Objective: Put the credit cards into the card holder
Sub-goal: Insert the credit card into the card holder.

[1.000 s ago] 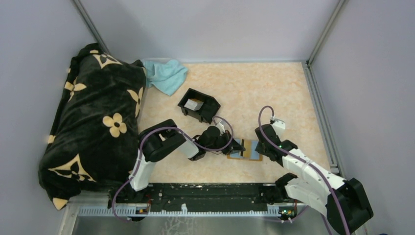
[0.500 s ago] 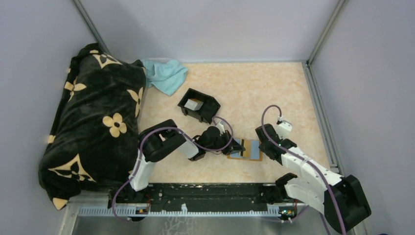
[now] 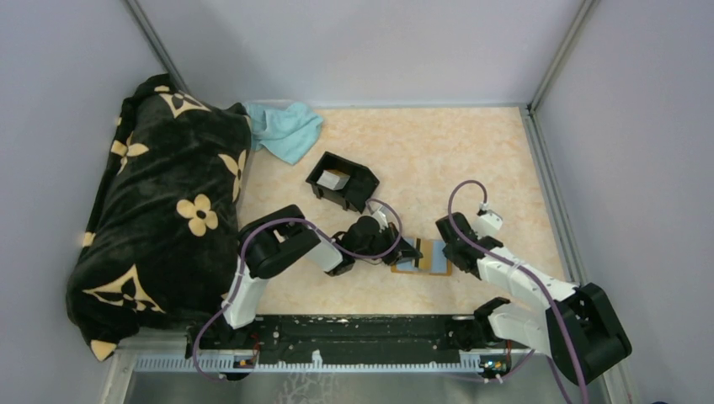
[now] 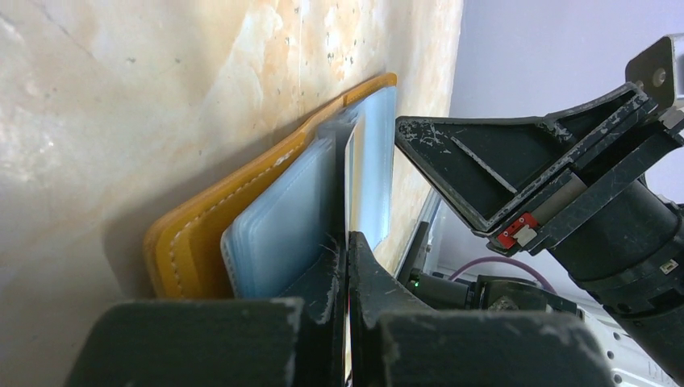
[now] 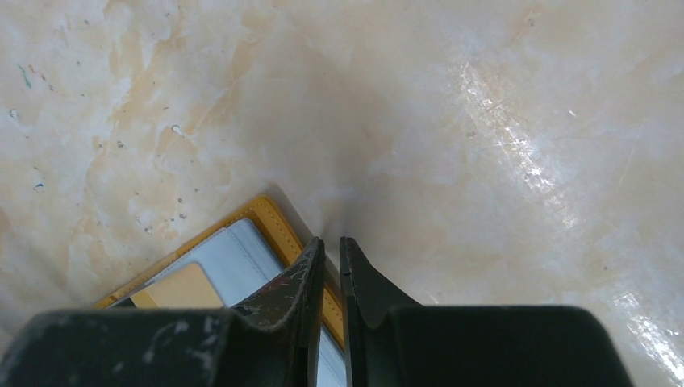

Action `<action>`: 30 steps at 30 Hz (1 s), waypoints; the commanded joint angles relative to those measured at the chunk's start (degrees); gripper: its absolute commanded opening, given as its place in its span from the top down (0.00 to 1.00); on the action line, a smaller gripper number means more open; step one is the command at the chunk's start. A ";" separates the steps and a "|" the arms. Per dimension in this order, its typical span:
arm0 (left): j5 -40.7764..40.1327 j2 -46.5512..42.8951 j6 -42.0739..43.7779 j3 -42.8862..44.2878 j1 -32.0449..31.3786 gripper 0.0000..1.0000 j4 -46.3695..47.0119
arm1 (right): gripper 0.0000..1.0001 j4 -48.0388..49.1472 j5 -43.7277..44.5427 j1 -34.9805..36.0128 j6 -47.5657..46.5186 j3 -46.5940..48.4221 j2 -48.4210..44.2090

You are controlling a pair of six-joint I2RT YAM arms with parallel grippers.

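The orange card holder [image 3: 433, 257] lies open on the table, its bluish slots facing up. My left gripper [image 3: 411, 252] reaches in low from the left and is shut on a thin credit card [image 4: 350, 173], seen edge-on and standing against the slots [image 4: 282, 218]. The card's far end is level with the middle slots; whether it sits inside one I cannot tell. My right gripper [image 3: 445, 247] hangs over the holder's right edge [image 5: 278, 222]. Its fingers [image 5: 310, 262] leave only a narrow slit, straddling the orange border with nothing pinched between them. In the left wrist view the right gripper [image 4: 500, 173] looms just past the holder.
A black open-topped tray [image 3: 364, 181] with a pale item inside stands behind the left arm. A dark flowered blanket [image 3: 160, 210] fills the left side, and a light blue cloth [image 3: 285, 128] lies at the back. Metal rails edge the table on the right.
My right gripper's jaws have narrowed to a slit and its wrist has shifted slightly at the holder's right edge. The left gripper and its card have not moved.
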 commanded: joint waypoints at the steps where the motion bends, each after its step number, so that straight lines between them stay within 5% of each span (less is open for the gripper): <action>1: -0.86 2.16 2.10 1.09 -0.47 1.00 -4.04 | 0.87 1.90 -4.36 -0.29 1.48 -2.41 1.20; 9: -1.12 3.34 2.45 3.56 -1.81 0.98 -7.17 | 0.88 3.31 -7.28 -0.35 1.35 -3.70 0.75; 17: -3.73 3.22 2.13 3.90 -4.13 0.85 -11.12 | 0.88 4.06 -8.79 -0.35 1.20 -4.60 0.36; 24: -7.19 0.02 2.56 2.24 -5.24 0.65 -15.95 | 0.88 4.03 -9.01 -0.29 1.12 -4.93 -0.67; 30: -11.77 -6.11 7.35 3.31 -5.24 0.46 -29.70 | 0.88 4.36 -9.14 -0.35 0.90 -5.02 -0.77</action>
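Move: The open card holder lies under the left fingers, which pinch a card; its middle is about 1 cm to their right, level with them fore and aft, and some 2 cm below. The black open box stands about 19 cm left of and 18 cm beyond the left hand. The right hand is at the holder's right edge near the far corner, with the holder's middle about 7 cm to its left, 2 cm back and 1 cm below. The card still pinched by the left fingers is pushed about 2 cm to the right into the holder, the hand edging back some 1.5 cm as it goes; midway the fingers start to open, to about half, and the hand then lifts about 1 cm, easing slightly left. The shut right fingers keep to the holder's right edge, creeping about 1 cm forward and 1.5 cm left. ##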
